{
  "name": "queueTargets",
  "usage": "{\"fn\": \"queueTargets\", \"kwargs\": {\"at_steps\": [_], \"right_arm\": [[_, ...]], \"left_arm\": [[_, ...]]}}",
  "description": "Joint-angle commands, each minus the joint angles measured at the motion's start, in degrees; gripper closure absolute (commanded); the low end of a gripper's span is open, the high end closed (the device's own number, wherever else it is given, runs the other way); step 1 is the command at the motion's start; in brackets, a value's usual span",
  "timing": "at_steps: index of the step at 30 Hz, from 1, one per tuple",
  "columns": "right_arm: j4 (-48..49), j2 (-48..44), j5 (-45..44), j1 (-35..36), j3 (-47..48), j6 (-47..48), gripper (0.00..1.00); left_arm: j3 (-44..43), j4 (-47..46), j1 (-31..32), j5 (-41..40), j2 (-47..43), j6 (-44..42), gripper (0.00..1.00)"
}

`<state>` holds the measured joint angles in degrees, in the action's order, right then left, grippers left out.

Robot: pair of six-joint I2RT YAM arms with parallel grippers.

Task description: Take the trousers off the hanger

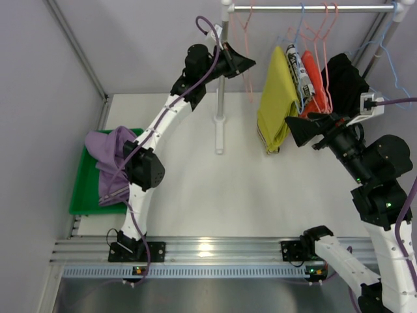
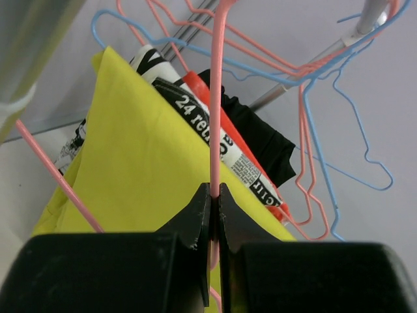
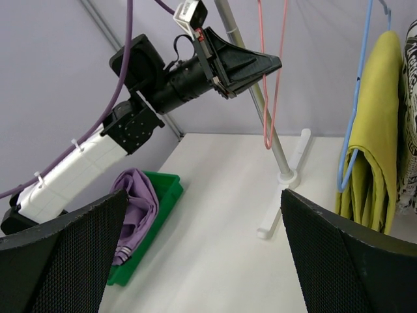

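Note:
The lilac trousers [image 1: 111, 156] lie bunched in the green tray [image 1: 81, 189] at the table's left, also seen in the right wrist view [image 3: 133, 208]. The bare pale pink hanger [image 1: 249, 85] hangs beside the rack post, its top reaching up toward the rail. My left gripper [image 1: 244, 65] is shut on the hanger's thin wire [image 2: 215, 98], pinched between the jaw tips [image 2: 215, 190]. From the right wrist the hanger [image 3: 267, 98] runs down past the left gripper [image 3: 273, 63]. My right gripper [image 1: 293, 130] stands open [image 3: 203, 195], holding nothing, in front of the hanging clothes.
A mustard-yellow garment [image 1: 277, 98], a printed cloth, a red one and a black garment [image 1: 345, 78] hang from the rail [image 1: 313, 8] on blue and pale pink hangers. The white rack post [image 1: 220, 85] stands on the table with its foot [image 3: 287, 189].

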<state>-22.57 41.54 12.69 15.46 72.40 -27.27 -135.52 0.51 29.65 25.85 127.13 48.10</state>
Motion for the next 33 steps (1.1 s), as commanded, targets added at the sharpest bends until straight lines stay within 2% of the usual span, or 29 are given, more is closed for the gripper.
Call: {"fn": "queueTargets", "kwargs": {"at_steps": [1, 6, 8, 10, 11, 12, 13, 14, 15, 20, 24, 30, 33], "right_arm": [[-0.5, 0.1, 0.8, -1.0, 1.2, -0.3, 0.01], [-0.9, 0.1, 1.0, -1.0, 1.5, 0.1, 0.01], [-1.1, 0.2, 1.1, -1.0, 1.6, 0.3, 0.01], [-1.1, 0.1, 1.1, -1.0, 1.6, 0.5, 0.00], [-1.1, 0.2, 1.3, -1.0, 1.5, 0.8, 0.00], [-1.0, 0.1, 1.5, -1.0, 1.4, 1.0, 0.01], [-1.0, 0.0, 1.5, -1.0, 1.3, 1.6, 0.01], [-0.8, -0.2, 1.6, -1.0, 0.7, 2.0, 0.01], [-0.7, -0.4, 1.4, -1.0, 0.3, 2.6, 0.01], [-0.5, -1.9, 1.0, -1.0, -2.7, 5.0, 0.00], [-0.5, -2.4, 0.1, -1.0, -3.8, 6.3, 0.01], [-0.9, -1.8, 0.1, -1.0, -5.1, 9.2, 0.01], [-3.8, -0.2, 0.7, -1.0, -4.6, 10.8, 0.01]], "left_arm": [[1.9, -0.8, 0.0, 0.2, -1.9, 0.7, 1.00], [5.3, -0.8, 0.1, 1.5, -2.6, 1.9, 1.00], [6.2, -0.8, 0.1, 1.2, -2.9, 1.9, 0.88], [6.7, -0.8, 0.1, 1.0, -3.7, 2.0, 0.67], [6.8, -0.9, 0.1, 1.2, -4.1, 2.0, 0.52], [6.8, -1.0, 0.1, 1.4, -4.8, 1.9, 0.29], [6.8, -1.1, 0.1, 1.6, -5.3, 1.6, 0.17], [6.7, -1.0, 0.1, 1.8, -5.8, 0.2, 0.06], [6.6, -0.8, 0.1, 2.1, -7.1, -0.6, 0.01], [9.2, 4.3, 0.2, 1.7, -12.7, -5.5, 0.01], [15.4, 8.8, 0.1, 1.5, -22.1, -11.1, 0.01], [21.5, 26.3, -1.6, -2.3, -32.4, -26.3, 0.01], [27.1, 32.5, -5.3, -3.2, -38.4, -32.0, 0.01]]}}
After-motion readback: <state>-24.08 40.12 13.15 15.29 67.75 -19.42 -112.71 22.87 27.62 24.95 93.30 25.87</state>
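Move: The left hand grips the empty pink hanger, whose place on the rail lies about 7 cm ahead, 2 cm to the left and 14 cm up. The rack's left post is some 9 cm left and 6 cm ahead. The yellow-green trousers hang about 11 cm right, level fore and aft, 18 cm lower; the patterned cloth is 17 cm right, 5 ahead. From the open right hand, that rail place is roughly 32 cm ahead, 12 left, 9 up. The left hand first sinks about 4 cm, lowering the pink hanger on the rail, and spreads its shut fingers wide to let go of it, then draws back some 12 cm and left some 11 cm while rising, away from the hanger and trousers, with its left side rolling up nearly 20 degrees. Meanwhile the right hand, still open and touching nothing, dips about 4 cm in the later part with a slight roll to the other side. ##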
